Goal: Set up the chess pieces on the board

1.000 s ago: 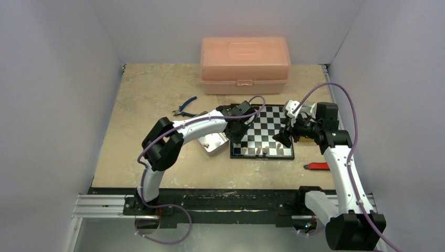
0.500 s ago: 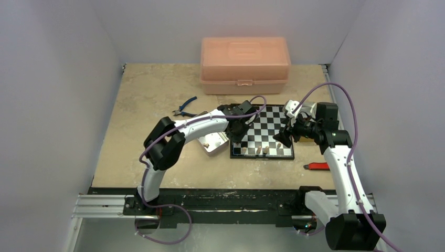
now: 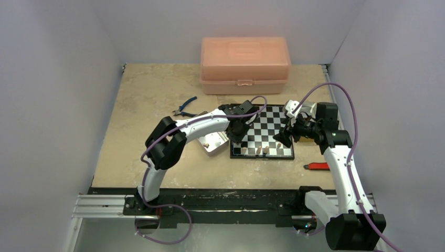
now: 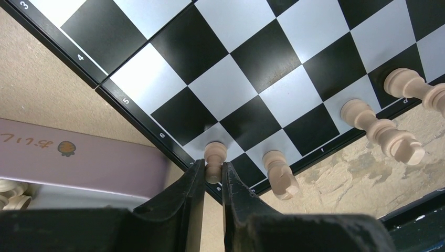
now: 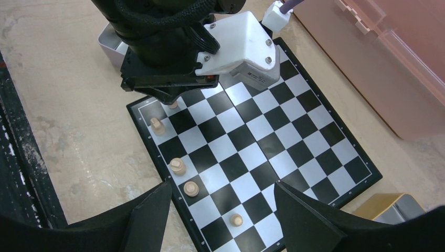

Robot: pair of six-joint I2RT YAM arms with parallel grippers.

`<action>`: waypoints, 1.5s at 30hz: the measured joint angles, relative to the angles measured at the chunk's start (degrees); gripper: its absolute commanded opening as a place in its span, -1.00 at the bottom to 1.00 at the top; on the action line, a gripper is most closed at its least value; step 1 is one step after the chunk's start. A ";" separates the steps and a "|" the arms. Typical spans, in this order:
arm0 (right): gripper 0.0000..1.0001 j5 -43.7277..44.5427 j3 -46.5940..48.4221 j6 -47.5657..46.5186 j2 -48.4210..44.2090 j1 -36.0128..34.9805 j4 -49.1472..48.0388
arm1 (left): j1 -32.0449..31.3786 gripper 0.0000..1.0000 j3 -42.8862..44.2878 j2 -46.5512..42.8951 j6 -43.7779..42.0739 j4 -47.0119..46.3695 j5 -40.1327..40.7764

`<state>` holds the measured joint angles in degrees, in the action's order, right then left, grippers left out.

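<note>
The board (image 3: 267,128) lies flat at mid-table, black and silvery-white checks. My left gripper (image 4: 212,167) is shut on the head of a light tan pawn (image 4: 215,153), whose base is at a white square by the board's near left corner. Whether the base touches the square I cannot tell. Three more tan chess pieces (image 4: 278,176) (image 4: 385,135) (image 4: 414,86) stand along the near edge row. In the top view the left gripper (image 3: 237,135) is over that corner. My right gripper (image 5: 223,197) hangs open above the board's (image 5: 294,121) near right part, empty, over a lone pawn (image 5: 236,219).
A large pink plastic box (image 3: 244,64) stands at the back. An open metal tin (image 3: 212,143) with loose pieces lies left of the board. Blue pliers (image 3: 184,107) lie further left, and a red tool (image 3: 317,166) lies near the right arm. A gold tin (image 5: 391,210) lies off the board's right side.
The left arm's elbow has edged slightly to the right. Both grippers and the pieces stay as they were.
</note>
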<state>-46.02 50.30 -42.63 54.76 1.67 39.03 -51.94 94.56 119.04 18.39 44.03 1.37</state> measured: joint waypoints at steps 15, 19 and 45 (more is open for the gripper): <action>0.51 0.00 0.00 -0.02 0.00 0.00 0.00 | -0.02 -0.48 0.52 0.92 -0.04 0.68 -0.02; 0.51 0.00 0.00 -0.02 0.00 0.00 0.00 | -0.04 -0.38 0.83 0.96 -0.07 1.09 -0.02; 0.51 -0.02 0.00 -1.11 0.00 0.00 0.52 | 0.92 -0.13 -12.92 -22.91 -2.97 -6.03 3.30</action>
<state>-46.04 50.30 -43.75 54.76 1.67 39.55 -51.03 81.65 96.14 15.42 38.00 4.67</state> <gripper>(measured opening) 0.754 0.433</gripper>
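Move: On the near-left part of the board, the pawn is between the left fingers, its middle about 2 cm below the hand point, on the white square just out from the corner. The knight stands about 3 cm to the right of it and 2 cm nearer; the crowned piece is 9 cm right, 2 cm nearer. The tray's middle lies some 11 cm to the hand's left, 4 cm out. From the right hand, the pawn is about 18 cm left, 2 cm out and 16 cm below. Opening its fingers steadily from the pawn to a bit under half their range, the left hand stays over the square with a dip of about half a centimetre. It then lifts about 10 cm clear of the pawn and, near the top, shifts some 3 cm left towards the tray, the fingertips tilting forward and right by around 15 degrees. ##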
